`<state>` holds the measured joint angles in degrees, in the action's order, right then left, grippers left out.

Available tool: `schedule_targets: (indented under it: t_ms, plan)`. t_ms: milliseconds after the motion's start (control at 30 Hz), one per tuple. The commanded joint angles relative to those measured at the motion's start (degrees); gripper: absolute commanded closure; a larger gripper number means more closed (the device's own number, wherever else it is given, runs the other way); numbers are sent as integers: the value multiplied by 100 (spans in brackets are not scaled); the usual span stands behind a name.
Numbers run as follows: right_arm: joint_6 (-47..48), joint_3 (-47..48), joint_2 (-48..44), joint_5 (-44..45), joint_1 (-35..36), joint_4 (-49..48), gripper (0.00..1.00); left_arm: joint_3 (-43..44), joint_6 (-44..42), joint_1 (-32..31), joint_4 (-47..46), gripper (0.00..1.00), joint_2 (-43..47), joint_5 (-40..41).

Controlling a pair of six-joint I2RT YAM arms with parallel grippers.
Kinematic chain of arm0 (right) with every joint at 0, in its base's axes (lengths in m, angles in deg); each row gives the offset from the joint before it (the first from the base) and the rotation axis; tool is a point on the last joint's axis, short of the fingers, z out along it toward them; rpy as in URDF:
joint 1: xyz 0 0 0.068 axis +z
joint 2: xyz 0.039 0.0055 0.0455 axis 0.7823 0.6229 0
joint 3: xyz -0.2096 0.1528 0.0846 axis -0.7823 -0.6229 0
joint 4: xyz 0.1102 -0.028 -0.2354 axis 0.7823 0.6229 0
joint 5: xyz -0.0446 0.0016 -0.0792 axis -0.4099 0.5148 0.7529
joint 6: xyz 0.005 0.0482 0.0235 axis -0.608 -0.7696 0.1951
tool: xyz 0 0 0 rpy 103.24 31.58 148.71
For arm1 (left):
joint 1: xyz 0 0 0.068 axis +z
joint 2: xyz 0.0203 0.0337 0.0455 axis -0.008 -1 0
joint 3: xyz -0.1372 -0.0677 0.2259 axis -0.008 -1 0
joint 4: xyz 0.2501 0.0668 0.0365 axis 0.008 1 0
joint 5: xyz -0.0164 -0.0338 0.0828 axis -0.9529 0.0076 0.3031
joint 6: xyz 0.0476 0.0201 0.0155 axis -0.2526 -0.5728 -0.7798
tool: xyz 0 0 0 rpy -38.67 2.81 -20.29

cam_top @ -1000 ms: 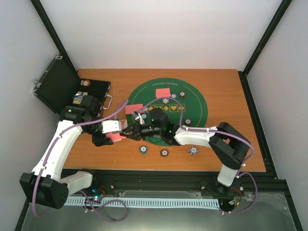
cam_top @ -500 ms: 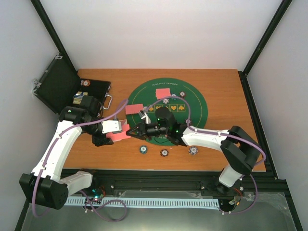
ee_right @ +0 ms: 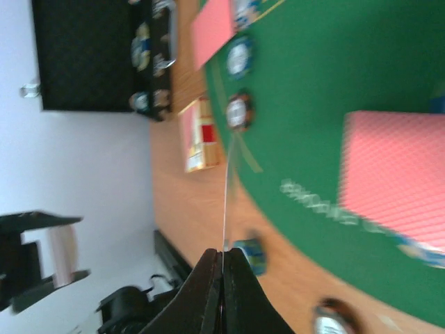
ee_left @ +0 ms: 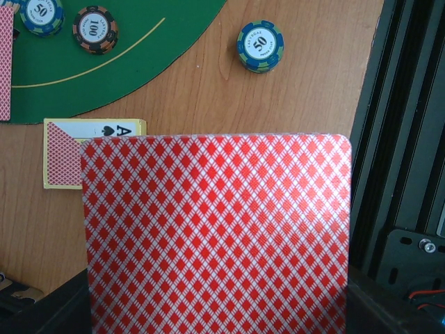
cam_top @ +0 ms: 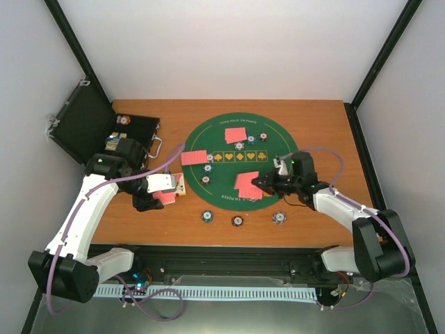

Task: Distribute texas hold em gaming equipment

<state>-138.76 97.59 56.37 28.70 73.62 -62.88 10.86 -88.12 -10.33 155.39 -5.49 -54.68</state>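
My left gripper (cam_top: 165, 195) hovers over the wood left of the green mat (cam_top: 278, 149), shut on a deck of red-backed playing cards (ee_left: 215, 236) that hides its fingers. My right gripper (ee_right: 222, 261) is shut on a single card (ee_right: 224, 202), seen edge-on; in the top view it hangs over the mat's near edge (cam_top: 261, 179). Red-backed cards lie on the mat at the back (cam_top: 236, 134), the left (cam_top: 195, 157) and just under my right gripper (ee_right: 396, 174). Striped chips sit on the mat (cam_top: 240, 146) and on the wood in front (cam_top: 206, 216), (cam_top: 237, 221), (cam_top: 279, 218).
A yellow card box (ee_left: 94, 132) lies on the wood beside the mat's left edge. The black case (cam_top: 87, 125) stands open at the back left with chips (cam_top: 123, 120) in it. A black rail (cam_top: 243, 257) runs along the table's near edge.
My right gripper closed on one card at the left gripper's deck and carried it right, out over the mat's near right part. The left arm has stayed put.
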Motion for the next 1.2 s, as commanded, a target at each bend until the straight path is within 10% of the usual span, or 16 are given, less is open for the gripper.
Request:
schedule_targets:
  t_ms: [0,400,800,1167]
  plan:
    - [1247,-96,64,-368,-788,1268,97,124,-75,-12,-66,98,24,-81]
    - [2017,512,1126,142,-1229,1991,96,145,-97,-11,-46,98,47,-26]
    - [2156,1100,229,1549,-1123,3302,59,139,-112,-12,-29,98,42,-99]
    - [-115,979,-81,743,1337,495,23,176,-56,-11,-29,97,46,-201]
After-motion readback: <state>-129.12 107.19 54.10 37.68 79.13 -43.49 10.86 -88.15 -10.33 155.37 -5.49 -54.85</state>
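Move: The right hand, holding a card, goes to the card lying on the near part of the green mat, about 4 cm back and 2 cm left of it, some 10 cm below. From the hand, the large chip stack is 12 cm back and 8 cm right, the brown chips 13 cm back and 6 cm left, and the orange chip level and 17 cm left. From the left hand, holding the deck, the lying card is about 26 cm right, level, 14 cm below. The right hand carries its card about 9 cm right and 8 cm down, opens, then rises back left empty. ##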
